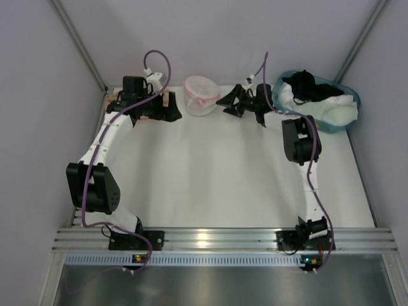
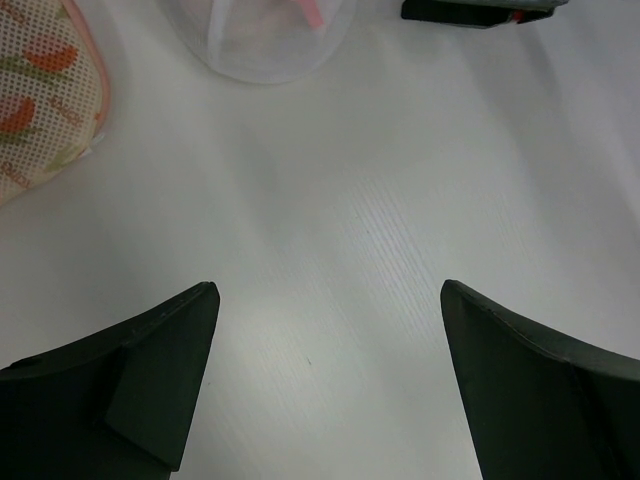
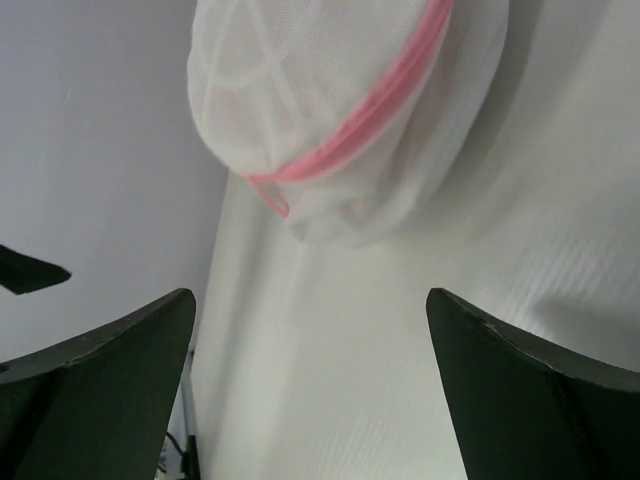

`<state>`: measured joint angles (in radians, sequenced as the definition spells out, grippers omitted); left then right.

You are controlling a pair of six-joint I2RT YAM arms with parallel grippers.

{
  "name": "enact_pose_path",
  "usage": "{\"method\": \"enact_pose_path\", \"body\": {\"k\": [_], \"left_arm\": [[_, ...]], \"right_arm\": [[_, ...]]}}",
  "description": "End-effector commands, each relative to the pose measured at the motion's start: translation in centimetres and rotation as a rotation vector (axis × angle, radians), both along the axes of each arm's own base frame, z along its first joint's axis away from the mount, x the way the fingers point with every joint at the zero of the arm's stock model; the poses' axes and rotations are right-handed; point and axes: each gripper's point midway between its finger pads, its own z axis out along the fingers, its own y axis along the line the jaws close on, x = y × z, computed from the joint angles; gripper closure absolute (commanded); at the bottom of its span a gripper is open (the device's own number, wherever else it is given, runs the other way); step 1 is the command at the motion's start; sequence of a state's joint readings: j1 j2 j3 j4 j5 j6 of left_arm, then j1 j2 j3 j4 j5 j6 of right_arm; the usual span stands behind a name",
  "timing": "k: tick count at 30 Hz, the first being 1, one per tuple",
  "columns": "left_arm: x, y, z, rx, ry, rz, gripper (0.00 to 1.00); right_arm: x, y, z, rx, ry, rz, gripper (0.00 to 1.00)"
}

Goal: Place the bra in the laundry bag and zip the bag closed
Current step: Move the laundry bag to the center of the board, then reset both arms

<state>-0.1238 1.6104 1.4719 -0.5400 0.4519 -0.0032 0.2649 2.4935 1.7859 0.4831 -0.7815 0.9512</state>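
The laundry bag (image 1: 201, 95) is a round white mesh pouch with a pink zipper band, lying at the back of the table. In the right wrist view the laundry bag (image 3: 340, 110) shows its two halves together, with a faint pink tint through the mesh. The bra itself cannot be made out as a separate thing. My left gripper (image 1: 174, 109) stands open just left of the bag; in its wrist view the left gripper (image 2: 328, 288) has only bare table between its fingers. My right gripper (image 1: 227, 105) is open just right of the bag, and in its wrist view the right gripper (image 3: 308, 295) holds nothing.
An orange-printed padded piece (image 2: 40, 100) with pink trim lies beside the left gripper. A teal basket (image 1: 344, 118) with black and white clothes stands at the back right. Grey walls close the table on the left, back and right.
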Motion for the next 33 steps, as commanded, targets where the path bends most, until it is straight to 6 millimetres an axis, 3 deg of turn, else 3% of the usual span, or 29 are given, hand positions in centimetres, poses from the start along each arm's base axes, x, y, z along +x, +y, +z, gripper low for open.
{"method": "enact_pose_path", "body": {"k": [1, 2, 3, 4, 6, 7, 8, 9, 10, 15, 17, 18, 20, 21, 27, 33], "left_arm": [[-1.3, 0.4, 0.8, -0.019, 0.021, 0.025, 0.02], [-1.6, 0.3, 0.5, -0.027, 0.031, 0.021, 0.02], [-2.3, 0.4, -0.4, -0.022, 0.068, 0.017, 0.02], [-2.8, 0.3, -0.8, -0.022, 0.095, 0.012, 0.02], [-3.5, 0.0, -1.9, -0.029, 0.15, -0.012, 0.02], [-4.2, -0.1, -2.5, -0.033, 0.19, -0.022, 0.02], [-4.4, -0.3, -3.0, -0.035, 0.208, -0.035, 0.02], [-4.7, -0.4, -3.6, -0.042, 0.228, -0.043, 0.02], [-4.9, -0.5, -3.8, -0.045, 0.232, -0.054, 0.02], [-4.8, 0.8, -6.9, 0.037, 0.283, -0.009, 0.02], [-5.0, 1.4, -7.8, 0.072, 0.29, -0.001, 0.02], [-5.6, 1.6, -8.6, 0.083, 0.309, -0.001, 0.02], [-6.1, 2.1, -9.4, 0.113, 0.319, 0.004, 0.02], [-6.7, 2.1, -10.1, 0.123, 0.335, 0.001, 0.02], [-8.2, 4.2, -11.8, 0.248, 0.316, 0.057, 0.02], [-9.6, 5.0, -12.0, 0.282, 0.294, 0.077, 0.02]], "right_arm": [[-2.0, -4.3, 11.2, -0.016, -0.208, 0.007, 0.0], [-2.7, -5.2, 11.4, -0.06, -0.257, 0.025, 0.01], [-4.1, -5.8, 9.8, -0.103, -0.181, 0.043, 0.01], [-5.2, -6.4, 11.8, -0.134, -0.225, 0.05, 0.01], [-7.0, -7.6, 11.3, -0.239, -0.275, 0.085, 0.01], [-9.2, -8.3, 11.7, -0.283, -0.227, 0.106, 0.01], [-10.0, -8.9, 11.5, -0.349, -0.29, 0.135, 0.01], [-11.2, -9.3, 11.1, -0.382, -0.283, 0.155, 0.01], [-13.6, -9.8, 11.1, -0.415, -0.235, 0.187, 0.01], [-19.2, -12.5, 8.3, -0.588, -0.193, 0.27, 0.01], [-20.8, -13.3, 8.8, -0.631, -0.245, 0.27, 0.01], [-22.1, -13.7, 7.4, -0.646, -0.221, 0.277, 0.01], [-23.4, -14.2, 7.8, -0.671, -0.26, 0.268, 0.01], [-24.3, -14.4, 6.7, -0.674, -0.233, 0.278, 0.01], [-27.0, -15.4, 4.9, -0.745, -0.245, 0.291, 0.0], [-28.7, -15.5, 3.2, -0.788, -0.251, 0.325, 0.01]]}}
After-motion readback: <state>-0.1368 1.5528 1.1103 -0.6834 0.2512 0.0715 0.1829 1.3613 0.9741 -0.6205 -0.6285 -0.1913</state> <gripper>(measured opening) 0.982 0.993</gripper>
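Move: The white laundry bag with the pink zip stands at the far edge of the board, about 9 cm to the left of my right hand, 5 cm farther out and 4 cm lower. The blue basket is some 40 cm to my right hand's right and 4 cm ahead. From my left hand the white bag lies about 20 cm ahead, 11 cm right and 17 cm below. The peach patterned bag is 18 cm ahead of my left hand, 17 cm left and 21 cm below. Holding nothing, I draw my right hand back about 28 cm and some 16 cm to the right, away from the white bag, arcing up high before sinking again. Its level fingers tip down roughly 40 degrees on the way. My left hand backs off too, sinking about 14 cm, its fingers tilting steeper; both grippers stay wide open. ##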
